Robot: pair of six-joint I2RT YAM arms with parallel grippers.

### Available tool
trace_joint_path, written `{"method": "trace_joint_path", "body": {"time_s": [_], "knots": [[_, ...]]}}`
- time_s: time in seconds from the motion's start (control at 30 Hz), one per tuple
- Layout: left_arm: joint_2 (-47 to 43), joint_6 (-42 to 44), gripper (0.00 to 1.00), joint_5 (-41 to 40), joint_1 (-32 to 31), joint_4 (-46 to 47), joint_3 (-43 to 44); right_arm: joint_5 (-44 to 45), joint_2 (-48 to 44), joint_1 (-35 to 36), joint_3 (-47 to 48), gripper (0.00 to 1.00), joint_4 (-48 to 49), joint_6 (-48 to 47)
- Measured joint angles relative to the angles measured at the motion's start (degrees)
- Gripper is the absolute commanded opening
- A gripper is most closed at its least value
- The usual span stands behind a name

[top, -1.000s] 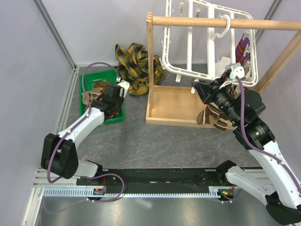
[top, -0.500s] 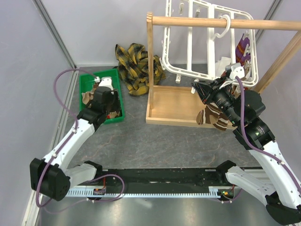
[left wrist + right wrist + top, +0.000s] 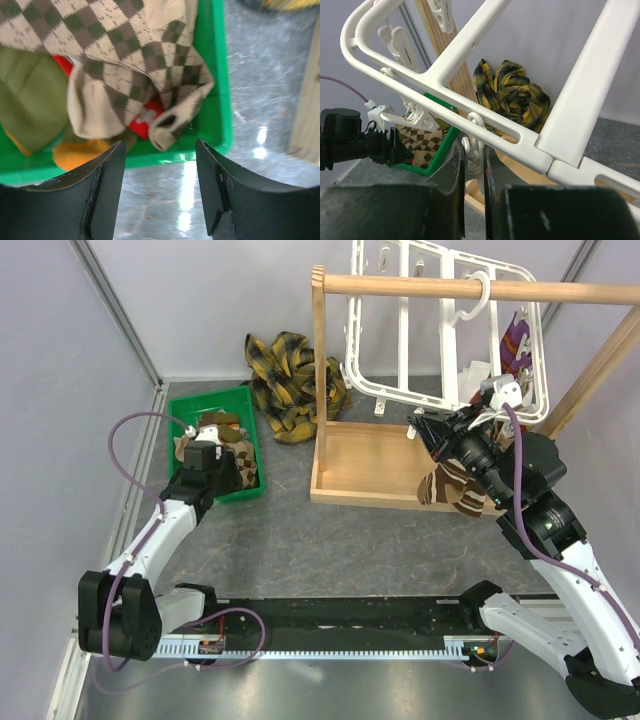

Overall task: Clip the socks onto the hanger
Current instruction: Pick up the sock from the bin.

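Several socks [image 3: 228, 432] lie heaped in a green bin [image 3: 205, 400]. In the left wrist view a brown-beige argyle sock [image 3: 125, 55] covers an olive one [image 3: 30, 100]. My left gripper [image 3: 159, 160] hangs open over the bin's near rim [image 3: 220, 100] with nothing between its fingers. The white grid hanger [image 3: 400, 340] hangs from the wooden rod. My right gripper [image 3: 474, 160] is shut on one of its dangling clips [image 3: 476, 147] under the frame bar [image 3: 470, 95]. A brown-and-white striped sock [image 3: 455, 485] hangs below the right arm. Another sock [image 3: 515, 340] is clipped at the hanger's far right.
A wooden rack with a rod [image 3: 450, 287] and a tray [image 3: 365, 465] stands in the middle. A yellow-and-black plaid cloth [image 3: 290, 380] lies crumpled behind the bin. Grey walls close off the left and the back.
My left gripper has opened and its arm has swung from the bin's right side round to its near edge. The right arm has stayed still on the clip.
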Motion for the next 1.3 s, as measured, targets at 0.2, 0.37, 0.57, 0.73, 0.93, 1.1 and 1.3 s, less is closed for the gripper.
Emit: {"method": "trace_joint_path", "body": {"time_s": [0.2, 0.37, 0.57, 0.73, 0.93, 1.1, 1.3], "knots": [[1.3, 8.2, 0.57, 10.4, 7.2, 4.8, -0.5, -0.2, -0.3, 0.0, 0.0, 0.0, 0.0, -0.2], [2.9, 11.5, 0.5, 17.4, 7.5, 9.1, -1.9, -0.2, -0.3, 0.0, 0.0, 0.0, 0.0, -0.5], [6.8, 12.7, 0.5, 20.1, 7.8, 10.9, -3.0, -0.2, -0.9, 0.0, -0.5, 0.0, 0.1, -1.0], [6.8, 12.7, 0.5, 20.7, 8.3, 11.9, -4.3, -0.2, -1.4, 0.0, -0.7, 0.0, 0.2, -1.0], [8.7, 12.7, 0.47, 20.9, 8.3, 12.5, -4.7, -0.2, -1.6, 0.0, -0.9, 0.0, 0.4, -1.0], [10.8, 12.7, 0.37, 20.9, 8.3, 13.2, -4.7, -0.2, -1.6, 0.0, -0.9, 0.0, 0.5, -1.0], [11.0, 12.6, 0.22, 20.9, 8.3, 13.4, -4.7, -0.2, -1.6, 0.0, -0.9, 0.0, 0.5, -1.0]]}}
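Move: The near right tip of the checkered sock lies about 2 cm ahead of the left gripper, 1 cm to its right and 6 cm below. A red sock shows some 4 cm ahead and 1 cm left; an orange toe lies roughly 1 cm ahead and 6 cm left. The bin's near right corner is about 1 cm ahead and 6 cm right. From the right gripper, that sock tip is about 7 cm ahead, 43 cm left and 38 cm below. Ease the left gripper about 2 cm forward while swinging slightly left and then back right, turning the wrist some 15 degrees clockwise. Then sink about 5 cm into the bin's near right corner, straight onto the checkered sock's tip, partly closing the fingers on the way and narrowing them around the tip once down, without shutting them yet. ##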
